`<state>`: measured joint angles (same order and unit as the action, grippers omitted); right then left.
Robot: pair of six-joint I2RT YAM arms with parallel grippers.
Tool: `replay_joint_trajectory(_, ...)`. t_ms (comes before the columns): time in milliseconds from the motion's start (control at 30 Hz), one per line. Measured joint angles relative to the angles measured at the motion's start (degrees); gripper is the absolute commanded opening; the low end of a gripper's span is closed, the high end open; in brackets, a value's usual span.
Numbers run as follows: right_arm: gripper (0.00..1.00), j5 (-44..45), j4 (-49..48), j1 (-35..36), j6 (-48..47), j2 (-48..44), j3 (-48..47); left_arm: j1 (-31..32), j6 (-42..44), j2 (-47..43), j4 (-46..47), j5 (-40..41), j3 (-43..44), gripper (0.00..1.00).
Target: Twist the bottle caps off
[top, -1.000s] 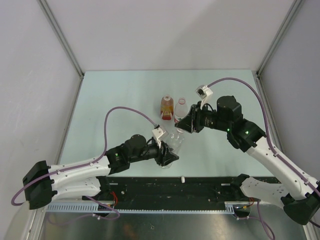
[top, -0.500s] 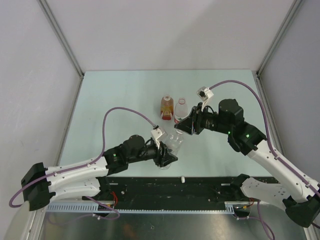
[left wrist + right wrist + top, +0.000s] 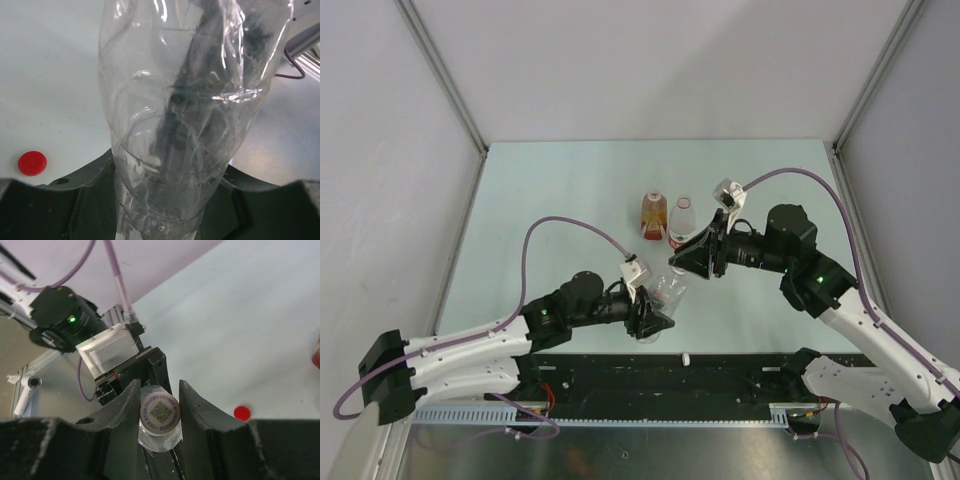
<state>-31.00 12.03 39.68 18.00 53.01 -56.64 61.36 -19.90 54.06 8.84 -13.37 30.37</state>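
Observation:
A plain clear bottle (image 3: 667, 292) hangs tilted above the table between both arms. My left gripper (image 3: 656, 322) is shut on its base; in the left wrist view the crumpled bottle (image 3: 175, 100) fills the frame above the left gripper (image 3: 167, 212). My right gripper (image 3: 159, 407) is shut on its white cap (image 3: 159, 411), which carries a printed code; from above, the right gripper (image 3: 678, 262) meets the bottle's neck. An amber bottle (image 3: 654, 214) and a red-labelled bottle (image 3: 684, 221) stand upright behind. A loose red cap (image 3: 32, 163) lies on the table.
A small white cap (image 3: 687, 357) lies at the table's near edge by the black rail (image 3: 740, 375). The red cap (image 3: 242, 413) also shows on the tabletop in the right wrist view. Grey walls close in the table (image 3: 570, 190) on three sides.
The right wrist has rolled while holding the cap, its camera swinging round. Both arms shifted slightly toward the near edge with the bottle still between them.

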Motion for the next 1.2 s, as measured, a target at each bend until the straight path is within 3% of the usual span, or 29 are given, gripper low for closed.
replay_joint_trajectory(233,0.0,-10.0,-4.7,0.3,-3.8,-1.2,1.2,0.0,0.5,-4.3,0.2,-6.6,-1.5,0.25)
replay_joint_trajectory(600,0.0,-24.2,-15.6,3.2,-7.5,-5.4,3.9,-0.2,0.6,-4.8,6.5,-25.5,-1.7,0.27)
replay_joint_trajectory(767,0.0,-27.1,-16.7,4.3,-9.7,-6.1,4.0,-0.3,0.6,-4.6,8.1,-30.8,-1.7,0.27)
replay_joint_trajectory(933,0.0,-26.4,-17.1,4.4,-9.7,-6.7,4.1,-0.4,0.6,-4.6,9.1,-31.3,-1.7,0.29)
replay_joint_trajectory(1200,0.47,-20.2,-17.9,4.5,-5.1,-7.1,4.9,-0.4,1.5,-5.4,10.8,-26.0,-3.3,0.29)
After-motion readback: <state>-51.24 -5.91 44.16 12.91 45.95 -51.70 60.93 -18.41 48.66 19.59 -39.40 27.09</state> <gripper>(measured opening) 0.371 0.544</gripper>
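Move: The right fingers already pinch the clear bottle's white cap. The left hand holds that bottle lower down, with the cap some 6 cm ahead of it, 6 cm right and 13 cm higher. On the table about 28 cm below the right hand, the loose red cap lies 8 cm ahead and 8 cm left; the red-label bottle stands roughly 23 cm straight ahead of the right hand. Gripping cap and bottle, the hands swing about 10 cm back, rising, right turning 30 degrees counter-clockwise, left clockwise. ##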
